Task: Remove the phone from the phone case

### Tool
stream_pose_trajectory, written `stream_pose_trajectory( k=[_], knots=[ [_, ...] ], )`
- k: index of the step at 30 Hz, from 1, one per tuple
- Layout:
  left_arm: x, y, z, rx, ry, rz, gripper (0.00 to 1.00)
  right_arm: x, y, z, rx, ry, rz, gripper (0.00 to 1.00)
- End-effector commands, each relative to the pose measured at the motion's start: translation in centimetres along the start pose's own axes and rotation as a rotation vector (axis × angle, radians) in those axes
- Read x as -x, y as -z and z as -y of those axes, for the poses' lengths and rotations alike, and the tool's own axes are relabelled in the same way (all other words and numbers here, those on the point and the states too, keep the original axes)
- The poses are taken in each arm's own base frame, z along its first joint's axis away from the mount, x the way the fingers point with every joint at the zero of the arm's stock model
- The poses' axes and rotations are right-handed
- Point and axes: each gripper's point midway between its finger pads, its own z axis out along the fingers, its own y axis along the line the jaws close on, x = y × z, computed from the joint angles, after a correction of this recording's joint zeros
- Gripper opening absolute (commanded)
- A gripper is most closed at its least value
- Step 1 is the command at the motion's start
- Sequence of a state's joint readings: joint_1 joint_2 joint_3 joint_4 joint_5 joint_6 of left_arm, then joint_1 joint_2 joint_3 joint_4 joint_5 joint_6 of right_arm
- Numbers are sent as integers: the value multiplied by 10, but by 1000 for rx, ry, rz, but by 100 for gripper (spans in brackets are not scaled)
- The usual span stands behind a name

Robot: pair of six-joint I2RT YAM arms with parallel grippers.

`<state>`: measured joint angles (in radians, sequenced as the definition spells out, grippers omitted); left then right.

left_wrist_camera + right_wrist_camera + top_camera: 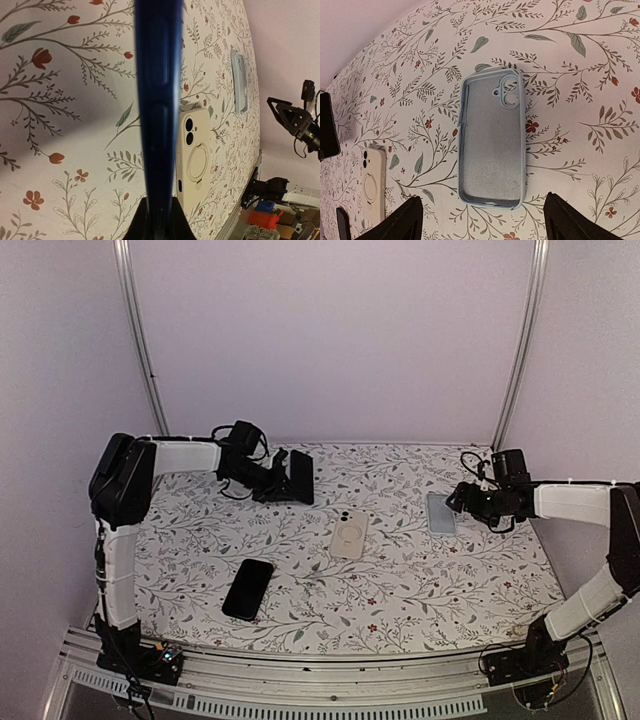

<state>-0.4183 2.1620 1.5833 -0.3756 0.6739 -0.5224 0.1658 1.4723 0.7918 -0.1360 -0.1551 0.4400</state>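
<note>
A dark blue phone (159,110) stands on edge at the back left of the table (300,478), with my left gripper (159,220) shut on its lower end (283,481). An empty pale blue phone case (492,145) lies open side up on the right of the table (441,512). My right gripper (482,200) hovers just over the case's near end with its jaws wide open and nothing between them (457,502).
A cream phone case with a ring on its back (349,533) lies camera side up mid-table (192,160) (372,180). A black phone (248,588) lies flat near the front left. The floral cloth (400,580) covers the table.
</note>
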Motion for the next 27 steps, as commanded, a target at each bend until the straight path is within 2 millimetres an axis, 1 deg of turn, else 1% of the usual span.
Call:
stream_pose_trajectory(
  k=[1, 5, 13, 16, 18, 22, 27],
  knots=[
    [10, 2, -2, -70, -1, -30, 4, 10, 11, -15, 26, 44, 29, 86],
    [9, -2, -13, -83, 24, -56, 6, 8, 11, -22, 44, 56, 27, 87],
    [6, -7, -38, -55, 62, -79, 14, 5, 9, -33, 68, 72, 20, 88],
    [6, -7, -47, -34, 69, -80, 21, 5, 8, -37, 76, 77, 18, 88],
    [7, -5, -51, -17, 73, -77, 23, 4, 7, -39, 80, 79, 14, 88],
    [8, -2, -56, 21, 69, -67, 31, 2, 4, -45, 87, 85, 6, 88],
    [8, 3, -63, 79, 66, -47, 38, -1, 2, -53, 97, 94, -6, 88]
  ],
)
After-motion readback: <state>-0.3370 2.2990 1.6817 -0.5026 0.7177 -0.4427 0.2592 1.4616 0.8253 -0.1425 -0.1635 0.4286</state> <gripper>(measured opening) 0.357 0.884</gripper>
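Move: The phone, out of its case and pinched by the left fingers at its near left part, has its landing spot on the bare table about 5 cm ahead, 3 cm right and 6 cm below that hand. The beige phone lies 15 cm right and 8 cm back from the hand, the black phone 21 cm back and 7 cm left. From the right hand, the landing spot is roughly 41 cm left and 11 cm ahead; the empty phone case lies 5 cm ahead, 4 cm left and 7 cm below. The phone is lowered about 4 cm to the table, screen up, as the left wrist tips slightly; then the left fingers open to roughly a third of their range and the hand eases some 3 cm left over the whole move, away from the phone's left edge. The right hand, empty and wide open, drifts about 4 cm left above the case, rising a little. ##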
